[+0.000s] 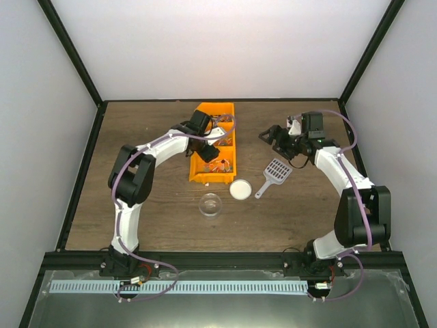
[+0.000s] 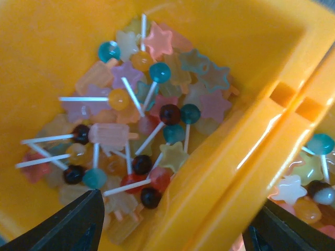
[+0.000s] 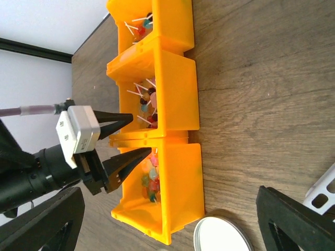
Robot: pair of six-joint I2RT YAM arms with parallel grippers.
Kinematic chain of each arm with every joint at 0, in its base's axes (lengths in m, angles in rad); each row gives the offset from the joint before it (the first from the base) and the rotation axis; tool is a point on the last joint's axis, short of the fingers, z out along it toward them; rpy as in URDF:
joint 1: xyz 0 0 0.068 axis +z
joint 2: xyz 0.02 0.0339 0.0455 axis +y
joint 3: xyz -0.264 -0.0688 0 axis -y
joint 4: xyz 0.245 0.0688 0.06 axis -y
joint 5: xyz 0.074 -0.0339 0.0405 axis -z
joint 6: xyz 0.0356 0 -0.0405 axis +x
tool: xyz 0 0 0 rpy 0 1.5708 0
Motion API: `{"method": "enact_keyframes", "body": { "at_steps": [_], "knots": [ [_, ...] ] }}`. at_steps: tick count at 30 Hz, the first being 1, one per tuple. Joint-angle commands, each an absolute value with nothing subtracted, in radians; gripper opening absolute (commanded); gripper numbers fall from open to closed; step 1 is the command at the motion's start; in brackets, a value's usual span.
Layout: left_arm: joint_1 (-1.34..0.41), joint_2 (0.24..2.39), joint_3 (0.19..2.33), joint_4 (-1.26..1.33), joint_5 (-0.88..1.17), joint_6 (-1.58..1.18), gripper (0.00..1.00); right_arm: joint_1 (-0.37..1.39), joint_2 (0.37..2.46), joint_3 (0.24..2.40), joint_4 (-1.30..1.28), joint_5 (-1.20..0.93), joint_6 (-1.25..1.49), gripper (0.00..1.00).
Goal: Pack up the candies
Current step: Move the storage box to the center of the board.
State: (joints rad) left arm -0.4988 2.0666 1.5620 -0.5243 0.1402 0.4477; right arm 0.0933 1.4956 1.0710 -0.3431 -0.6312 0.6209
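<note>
The candies are small coloured lollipops and star and bar sweets, piled in the compartments of an orange bin. My left gripper is open and held low over the bin, with one finger in the candy compartment and the other beyond the divider wall. The top view shows the left gripper above the bin and the candies. My right gripper is open with nothing in it, to the right of the bin. In the right wrist view, the left gripper straddles the divider above the candies.
A small clear cup stands in front of the bin. A round white lid lies beside it, and a grey slotted scoop is to the right. The lid and the scoop's edge are near my right fingers.
</note>
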Motion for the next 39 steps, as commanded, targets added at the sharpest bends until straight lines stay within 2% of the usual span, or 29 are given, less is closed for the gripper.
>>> {"method": "enact_keyframes", "body": {
  "at_steps": [1,4,14,18,23,25,26,33,39],
  "knots": [
    [-0.495,2.113,1.616,-0.541,0.169,0.478,0.67,0.095,1.507,1.115,-0.38,-0.625,0.605,0.91],
    [-0.494,2.12,1.629,-0.539,0.168,0.446,0.53,0.095,1.512,1.115,-0.368,-0.627,0.618,0.91],
    [-0.498,2.144,1.668,-0.544,0.111,0.253,0.25,0.096,1.511,1.08,-0.312,-0.632,0.662,0.91],
    [-0.516,2.156,1.734,-0.557,0.109,0.129,0.25,0.097,1.498,1.057,-0.3,-0.636,0.663,0.92],
    [-0.562,2.219,1.851,-0.618,0.05,-0.006,0.16,0.098,1.466,1.071,-0.325,-0.586,0.621,0.92],
    [-0.577,2.257,1.901,-0.642,0.018,-0.1,0.07,0.098,1.452,1.078,-0.339,-0.563,0.603,0.92],
    [-0.585,2.275,1.925,-0.653,-0.006,-0.15,0.06,0.098,1.443,1.076,-0.342,-0.557,0.599,0.92],
    [-0.596,2.371,2.056,-0.718,-0.051,-0.543,0.06,0.099,1.37,1.012,-0.359,-0.532,0.585,0.93],
    [-0.617,2.389,2.106,-0.738,-0.136,-0.708,0.04,0.098,1.31,1.005,-0.441,-0.417,0.525,0.92]
  ]
}}
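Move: The left hand straddles the storage box's divider between its near and middle compartments; the box's middle lies about 4 cm ahead, 1 cm right and 4 cm below. Down on the table, the white lid is some 13 cm back and 11 cm right of the hand, the glass bowl about 19 cm straight back. From the right hand, the box's middle is roughly 8 cm ahead, 20 cm left and 14 cm below. Left fingers pinch the storage box's nearer divider, then swing it forward and right about 7 cm, turning 45 degrees counter-clockwise. ##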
